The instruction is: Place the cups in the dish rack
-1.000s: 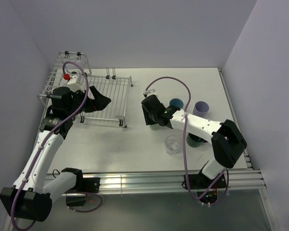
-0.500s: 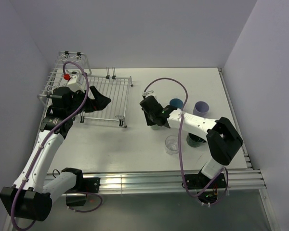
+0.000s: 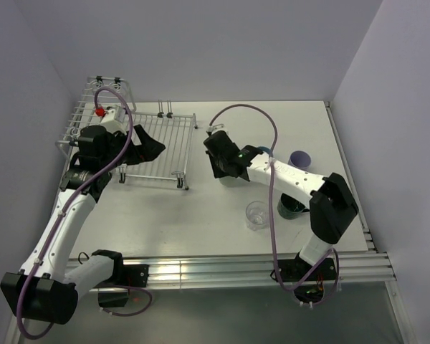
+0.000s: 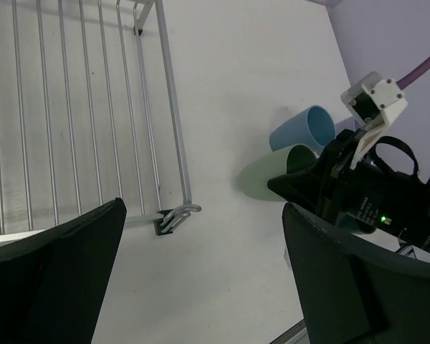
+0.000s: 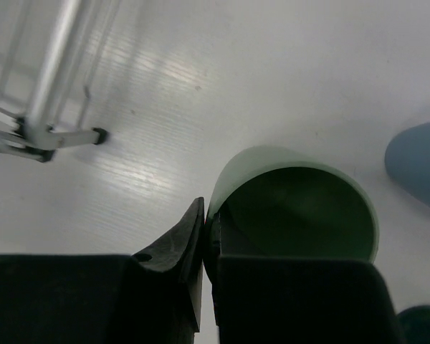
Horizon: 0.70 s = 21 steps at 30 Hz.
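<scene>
My right gripper (image 5: 208, 218) is shut on the rim of the pale green cup (image 5: 301, 208), one finger inside and one outside. From the left wrist that cup (image 4: 272, 175) appears tilted on its side, held just right of the dish rack (image 3: 161, 147). The light blue cup (image 4: 304, 129) lies beside it. The lavender cup (image 3: 299, 158), the dark green mug (image 3: 290, 208) and the clear glass (image 3: 256, 214) stand further right. My left gripper (image 3: 147, 150) hangs open over the rack's flat tray with nothing in it.
The rack's raised basket (image 3: 100, 107) is at the far left by the wall. A rack foot (image 5: 57, 136) sits close to the left of my right gripper. Aluminium rails (image 3: 222, 269) run along the table's near edge.
The right gripper has shut on the pale green cup's rim and shifted a little up and toward the rack. The left arm has barely moved.
</scene>
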Each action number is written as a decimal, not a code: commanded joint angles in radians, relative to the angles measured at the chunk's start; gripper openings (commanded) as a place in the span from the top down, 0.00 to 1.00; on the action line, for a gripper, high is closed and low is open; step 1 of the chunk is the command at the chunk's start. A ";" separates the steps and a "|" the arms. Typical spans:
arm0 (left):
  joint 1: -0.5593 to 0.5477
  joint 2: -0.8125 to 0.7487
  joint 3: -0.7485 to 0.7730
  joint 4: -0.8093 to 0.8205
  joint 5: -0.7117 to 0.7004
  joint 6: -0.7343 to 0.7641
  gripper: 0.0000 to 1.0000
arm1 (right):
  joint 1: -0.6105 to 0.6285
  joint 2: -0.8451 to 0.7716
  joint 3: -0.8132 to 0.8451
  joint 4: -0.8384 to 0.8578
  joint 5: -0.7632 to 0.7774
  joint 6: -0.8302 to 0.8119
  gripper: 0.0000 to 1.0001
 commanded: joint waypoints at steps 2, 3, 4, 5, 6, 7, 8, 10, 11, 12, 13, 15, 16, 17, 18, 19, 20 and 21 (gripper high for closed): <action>-0.005 0.013 0.094 0.032 0.019 -0.025 0.02 | -0.022 -0.096 0.148 -0.042 -0.057 -0.019 1.00; -0.005 0.024 0.101 0.037 0.020 -0.041 0.01 | -0.032 -0.109 0.192 -0.044 -0.089 -0.019 1.00; -0.005 0.032 0.123 0.040 0.014 -0.050 0.01 | -0.056 -0.113 0.217 -0.042 -0.128 -0.012 1.00; -0.006 0.039 0.133 0.044 0.015 -0.062 0.01 | -0.070 -0.116 0.240 -0.036 -0.175 -0.002 1.00; -0.006 0.056 0.141 0.060 0.020 -0.090 0.01 | -0.084 -0.120 0.284 -0.030 -0.273 0.005 1.00; -0.008 0.064 0.147 0.079 0.029 -0.105 0.01 | -0.099 -0.120 0.306 -0.018 -0.339 0.025 1.00; -0.008 0.070 0.149 0.130 0.048 -0.123 0.01 | -0.140 -0.122 0.326 0.003 -0.399 0.042 1.00; -0.009 0.093 0.150 0.187 0.063 -0.171 0.01 | -0.183 -0.125 0.363 0.046 -0.601 0.100 1.00; -0.011 0.101 0.152 0.216 0.080 -0.183 0.01 | -0.228 -0.126 0.368 0.109 -0.664 0.129 1.00; -0.011 0.122 0.161 0.263 0.088 -0.206 0.01 | -0.251 -0.126 0.368 0.144 -0.788 0.159 1.00; -0.011 0.133 0.166 0.283 0.097 -0.214 0.01 | -0.269 -0.126 0.366 0.186 -0.847 0.223 1.00; -0.015 0.160 0.163 0.386 0.126 -0.246 0.01 | -0.314 -0.117 0.356 0.307 -0.938 0.295 1.00; -0.015 0.171 0.160 0.420 0.141 -0.257 0.01 | -0.325 -0.116 0.348 0.351 -1.005 0.367 1.00; -0.017 0.191 0.160 0.455 0.156 -0.277 0.01 | -0.334 -0.114 0.330 0.431 -1.030 0.402 1.00; -0.021 0.200 0.160 0.509 0.182 -0.286 0.01 | -0.345 -0.116 0.317 0.476 -1.051 0.433 1.00; -0.023 0.211 0.161 0.530 0.187 -0.292 0.01 | -0.351 -0.119 0.297 0.587 -1.089 0.512 1.00; -0.028 0.229 0.163 0.550 0.193 -0.300 0.01 | -0.355 -0.122 0.256 0.647 -1.110 0.559 1.00; -0.034 0.239 0.164 0.570 0.200 -0.301 0.01 | -0.364 -0.120 0.236 0.706 -1.125 0.603 1.00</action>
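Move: The green cup that the right hand already holds has its middle about 22 cm to the left hand's right, level with it fore and aft, and roughly 19 cm lower. From the right hand, which has its rim wall, the waiting left gripper is some 19 cm left and 15 cm up. The blue cup stands 13 cm right and 6 cm ahead of the right hand, the clear glass about 12 cm right and 12 cm back. Still pinching the green cup's rim wall, the right hand sweeps it some 27 cm up, with only a little drift forward and left, rolling left side up by about 60 degrees so the base swings towards the left gripper. The left hand, fingers staying wide open, comes up, forward and right to meet it, tilting slightly. ##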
